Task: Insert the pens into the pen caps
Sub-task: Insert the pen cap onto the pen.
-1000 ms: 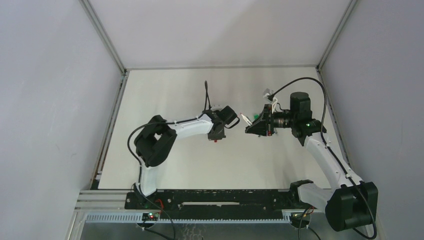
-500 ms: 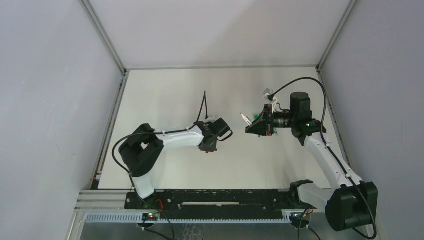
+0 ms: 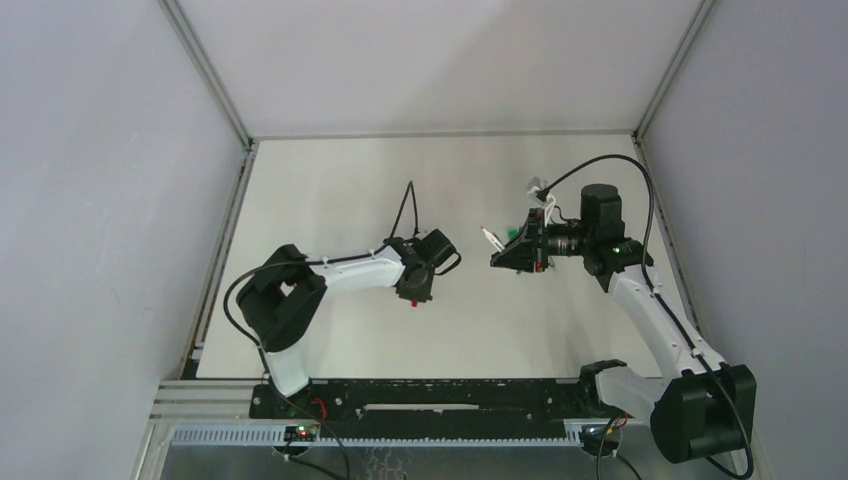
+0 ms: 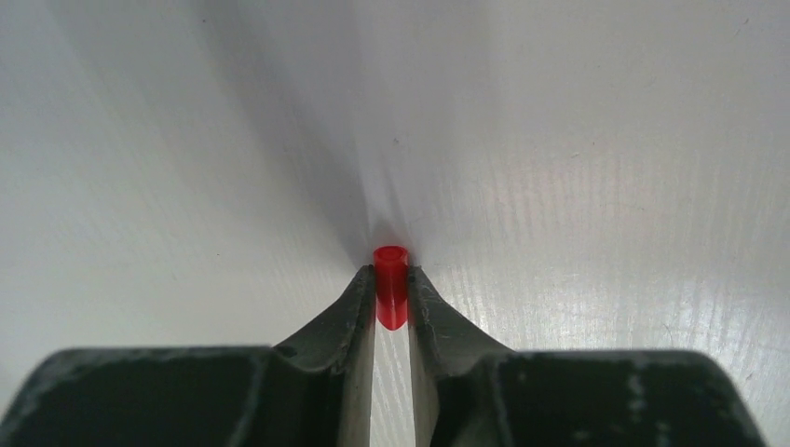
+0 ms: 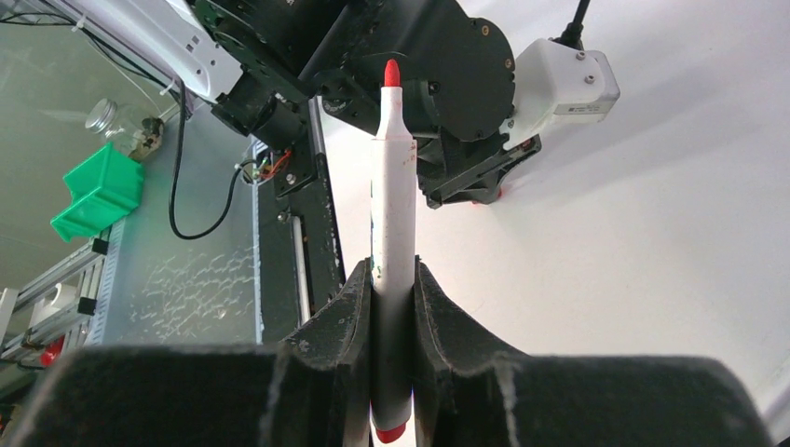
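Note:
My left gripper (image 4: 391, 273) is shut on a short red pen cap (image 4: 390, 263), open end pointing away, close over the white table where its shadow meets it. In the top view this gripper (image 3: 412, 297) sits left of centre with the cap (image 3: 412, 302) at its tip. My right gripper (image 5: 393, 272) is shut on a white pen (image 5: 393, 209) with a red tip and red rear end. It holds the pen off the table, tip pointing at the left arm. In the top view the pen (image 3: 488, 237) sticks out from the right gripper (image 3: 499, 254). Other pens and caps are out of view.
A small green thing (image 3: 512, 233) shows beside the right gripper; I cannot tell what it is. The left arm's wrist (image 5: 438, 84) fills the far part of the right wrist view. A green bin (image 5: 98, 191) and a jar (image 5: 112, 121) stand off the table beyond the arm bases.
My left gripper has drawn back toward the near left with the red cap, away from the pen tip. The right arm and the pen have not moved.

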Robot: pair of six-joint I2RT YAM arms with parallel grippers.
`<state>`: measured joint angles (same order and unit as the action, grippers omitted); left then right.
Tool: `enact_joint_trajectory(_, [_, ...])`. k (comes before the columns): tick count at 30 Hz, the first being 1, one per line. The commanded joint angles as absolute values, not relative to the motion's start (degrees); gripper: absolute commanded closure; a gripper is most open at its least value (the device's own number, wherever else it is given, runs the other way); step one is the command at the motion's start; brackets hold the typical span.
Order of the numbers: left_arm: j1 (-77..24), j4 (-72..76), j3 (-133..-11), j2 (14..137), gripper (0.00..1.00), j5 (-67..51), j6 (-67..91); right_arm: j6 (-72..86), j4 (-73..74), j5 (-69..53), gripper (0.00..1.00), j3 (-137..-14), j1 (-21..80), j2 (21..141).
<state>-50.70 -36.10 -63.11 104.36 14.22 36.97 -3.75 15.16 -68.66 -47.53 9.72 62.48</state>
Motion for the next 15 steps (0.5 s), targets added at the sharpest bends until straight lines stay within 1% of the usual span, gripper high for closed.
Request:
enact_joint_trajectory(1, [-50.98, -40.89, -57.23, 114.55, 0.8, 2.05, 34.11, -3.0, 13.45, -70.05, 1.0, -49.69, 9.15, 60.69])
enact_joint_trajectory(4, [-50.86, -40.46, -57.02, 115.37, 0.87, 0.88, 33.39, -2.91, 13.45, -70.27, 1.0, -49.68, 8.89, 60.47])
enact_joint_trajectory(6, [-50.74, -39.58, -56.31, 115.09, 0.99, 0.44, 32.9, -2.82, 13.44, -70.4, 1.0, -49.69, 8.73, 60.38])
enact_joint_trajectory(10, [-50.45, -38.39, -55.06, 112.21, 1.0, 0.86, 33.41, -2.94, 13.49, -70.66, 1.0, -49.66, 8.61, 60.34])
enact_joint_trajectory(15, [-50.45, -35.09, -54.12, 103.39, 1.0, 3.87, 34.87, -4.13, 13.95, -71.82, 1.0, -49.68, 8.61, 60.46])
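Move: The red cap is already between the left hand's fingertips, right at its hand point. The white pen, held by the right hand with its red tip up, stands about 14 cm to the left hand's right, some 2 cm farther out and roughly 26 cm higher; a green piece lies on the table some 19 cm ahead and 21 cm to the right. From the right hand the cap is about 15 cm left, level fore and aft, 24 cm below. The left fingers close from about a quarter open to nearly shut and pinch the red cap down at the table. The hand stays almost in place, turning about 5 degrees clockwise, then just begins to rise by some half a centimetre. The right hand keeps its grip on the white pen and drifts up barely half a centimetre. ##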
